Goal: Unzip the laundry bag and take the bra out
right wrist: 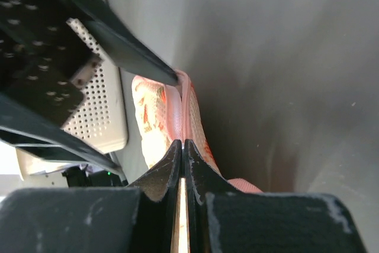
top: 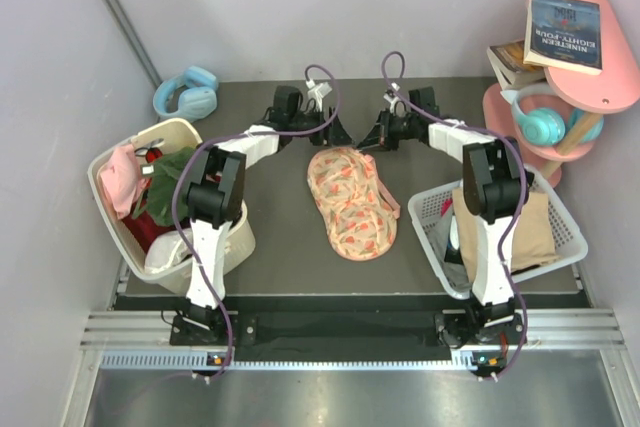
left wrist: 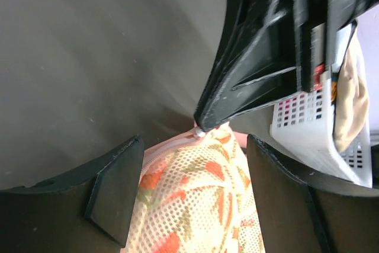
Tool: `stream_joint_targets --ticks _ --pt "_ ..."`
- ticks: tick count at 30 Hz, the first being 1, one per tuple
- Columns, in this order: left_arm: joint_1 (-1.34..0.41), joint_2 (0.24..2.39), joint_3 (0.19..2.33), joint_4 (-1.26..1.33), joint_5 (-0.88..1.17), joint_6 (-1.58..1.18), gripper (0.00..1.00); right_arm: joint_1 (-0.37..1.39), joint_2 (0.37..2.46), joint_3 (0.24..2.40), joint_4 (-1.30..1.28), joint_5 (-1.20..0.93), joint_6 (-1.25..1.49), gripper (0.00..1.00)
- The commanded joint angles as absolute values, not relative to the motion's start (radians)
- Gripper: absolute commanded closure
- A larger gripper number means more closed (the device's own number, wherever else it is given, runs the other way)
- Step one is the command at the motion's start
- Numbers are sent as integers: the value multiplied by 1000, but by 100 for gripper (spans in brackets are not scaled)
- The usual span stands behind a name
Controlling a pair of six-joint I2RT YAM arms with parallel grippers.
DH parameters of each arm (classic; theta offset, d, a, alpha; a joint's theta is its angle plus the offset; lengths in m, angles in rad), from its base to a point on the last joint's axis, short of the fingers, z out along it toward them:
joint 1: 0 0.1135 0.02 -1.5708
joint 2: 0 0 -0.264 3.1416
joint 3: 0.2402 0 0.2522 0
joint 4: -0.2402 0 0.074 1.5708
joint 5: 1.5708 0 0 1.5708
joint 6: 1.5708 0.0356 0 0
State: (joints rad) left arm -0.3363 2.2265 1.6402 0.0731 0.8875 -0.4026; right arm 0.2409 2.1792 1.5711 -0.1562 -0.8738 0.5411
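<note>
The laundry bag (top: 350, 202), cream-peach mesh with orange print and pink zip trim, lies zipped in the middle of the dark table. Both grippers meet at its far end. My left gripper (top: 338, 137) (left wrist: 195, 146) stands open, one finger on each side of the bag's mesh lobe (left wrist: 195, 199) without pinching it. My right gripper (top: 368, 142) (right wrist: 182, 143) is shut at the pink zip seam (right wrist: 185, 111). In the left wrist view a small white zip pull (left wrist: 200, 130) sits at its fingertips. The bra is hidden.
A white basket (top: 195, 137) with pink, green and red clothes stands at the left. Another white basket (top: 430, 209) with beige cloth stands at the right. Blue headphones (top: 187, 92) lie at the back left. A pink shelf (top: 600, 97) with books and teal headphones stands back right.
</note>
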Motion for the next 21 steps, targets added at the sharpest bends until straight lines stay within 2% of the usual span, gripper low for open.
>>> stream_joint_targets --ticks 1,4,7,8,12,14,21 --pt "-347 2235 1648 71 939 -364 25 259 2102 1549 -84 -917 557 100" --pt "-354 2226 1623 66 925 -347 25 259 2097 1543 -80 -916 560 100" --pt "-357 2230 1617 46 925 -337 33 259 2091 1534 -66 -914 569 100" --pt "-359 2229 1612 41 922 -330 42 259 2089 1532 -63 -914 572 100" --pt "-362 2221 1600 11 905 -305 57 259 2085 1519 -41 -913 584 100" --pt "-361 2218 1594 3 899 -296 59 259 2080 1509 -26 -910 597 100" --pt "-361 2212 1580 -26 899 -279 95 259 2074 1503 -9 -905 611 100"
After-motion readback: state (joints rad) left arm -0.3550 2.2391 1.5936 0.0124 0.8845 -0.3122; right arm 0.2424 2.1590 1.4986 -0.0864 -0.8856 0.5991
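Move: The laundry bag's zip band, next to the zipper pull, lies about 1 cm back of the open left fingers and some 3 cm below them; the pull is about 3 cm to the left hand's right, 1 cm back and 3 cm lower. The shut right fingers already hold that pull, with the zip band about 2 cm to their left. From the right hand, the bag body's middle is some 13 cm back and 2 cm left, the strap about 10 cm back and 5 cm right, both roughly 6 cm lower. The left hand, fingers wide apart and pointing to the robot's right, sinks some 3.5 cm and draws back about 2 cm onto the laundry bag's raised zip band, its fingers closing from partway down until they pinch the band close beside the right fingertips. The right hand keeps its shut grip on the zipper pull and eases back about 1 cm, almost level, with barely any turn in either wrist. ##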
